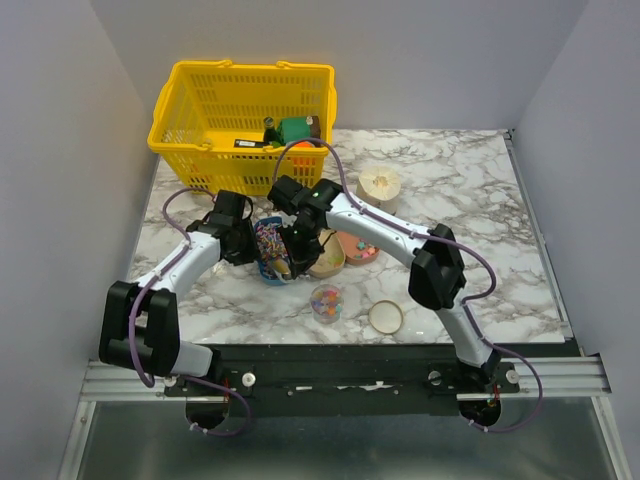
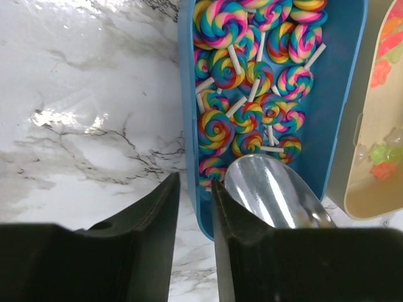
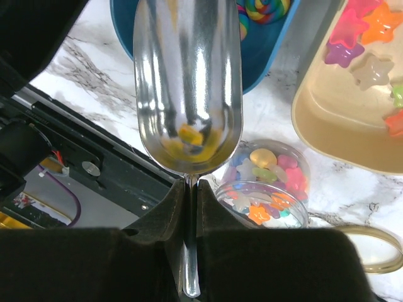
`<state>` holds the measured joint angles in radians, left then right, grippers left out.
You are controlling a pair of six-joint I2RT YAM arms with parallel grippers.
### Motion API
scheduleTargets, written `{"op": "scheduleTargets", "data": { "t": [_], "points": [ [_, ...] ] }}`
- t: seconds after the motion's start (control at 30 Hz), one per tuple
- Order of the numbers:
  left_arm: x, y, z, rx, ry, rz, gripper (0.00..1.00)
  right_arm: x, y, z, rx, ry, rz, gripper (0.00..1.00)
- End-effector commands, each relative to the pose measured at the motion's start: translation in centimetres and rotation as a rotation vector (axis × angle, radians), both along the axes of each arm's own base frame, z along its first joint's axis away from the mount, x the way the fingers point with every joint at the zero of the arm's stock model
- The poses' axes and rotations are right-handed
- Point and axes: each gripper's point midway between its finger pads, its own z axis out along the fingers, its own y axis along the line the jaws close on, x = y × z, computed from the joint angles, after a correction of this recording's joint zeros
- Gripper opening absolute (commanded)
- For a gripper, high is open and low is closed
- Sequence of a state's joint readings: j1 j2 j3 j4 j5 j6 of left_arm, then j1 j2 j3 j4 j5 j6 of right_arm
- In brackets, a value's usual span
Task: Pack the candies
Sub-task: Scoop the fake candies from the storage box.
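Note:
Candies [image 2: 217, 129], rainbow swirl lollipops on white sticks, fill a blue oval tray [image 2: 343, 94] left of centre in the top view [image 1: 272, 279]. My left gripper [image 2: 195, 179] stands astride the tray's left wall, one finger inside and one outside on the marble. Its jaws are narrowly open, with a slit showing beside the wall. My right gripper [image 3: 191, 185] is shut on the thin handle of a metal scoop [image 3: 189, 82], whose bowl lies over the tray's near end [image 2: 271, 189]. A yellowish blur shows in the bowl; I cannot tell candy from reflection.
A clear jar [image 3: 267, 189] of star and heart sweets stands near the front, its ring lid [image 1: 385, 316] to the right. A beige tray [image 3: 327, 119] with star gummies [image 3: 371, 25] touches the blue one, and a pink tray [image 1: 358, 247] lies beyond. A yellow basket [image 1: 200, 110] stands at back left.

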<state>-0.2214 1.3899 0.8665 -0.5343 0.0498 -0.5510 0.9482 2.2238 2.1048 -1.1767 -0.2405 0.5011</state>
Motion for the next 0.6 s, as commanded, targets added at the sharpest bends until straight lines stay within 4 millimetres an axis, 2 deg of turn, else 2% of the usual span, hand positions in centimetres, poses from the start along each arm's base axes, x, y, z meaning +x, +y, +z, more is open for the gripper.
{"op": "scheduleTargets", "data": {
  "t": [0.0,0.13,0.2,0.57],
  "points": [
    [-0.75,-0.41,-1.03,-0.031,0.042,-0.013,0.34,0.0,0.25,-0.5,-0.001,0.025,0.028,0.01],
    [-1.04,-0.47,-1.5,-0.032,0.06,-0.019,0.26,0.46,0.37,-0.5,0.011,0.031,0.028,0.01],
    [-1.19,-0.49,-1.76,-0.033,0.069,-0.02,0.25,0.71,0.4,-0.39,0.019,0.032,0.029,0.01],
    [-1.17,-0.74,-2.0,-0.043,0.077,-0.033,0.08,0.82,0.8,-1.09,0.035,0.058,0.06,0.01]
  ]
}}
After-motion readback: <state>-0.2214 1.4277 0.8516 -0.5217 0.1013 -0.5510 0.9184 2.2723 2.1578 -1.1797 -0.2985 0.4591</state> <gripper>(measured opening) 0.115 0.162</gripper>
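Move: At the near end of the blue candy box, the left hand already straddles its left wall; the box's middle lies about 4 cm ahead, 5 cm right and 4 cm below, with the tan box some 16 cm right and 3 cm ahead. From the right hand, which holds the scoop, the blue box's middle is roughly 9 cm ahead, 5 cm left and 7 cm down. The tan box stands about 7 cm ahead and 8 cm right of it, the clear jar 4 cm back and 7 cm right. Sinking just over 1 cm and easing slightly back and to its right, the left hand closes its fingers from part open until they pinch the blue box's left wall near the near corner. The right hand keeps its grip on the scoop handle and slides the bowl slowly forward inside the box, about 1 cm, towards the lollipops. ##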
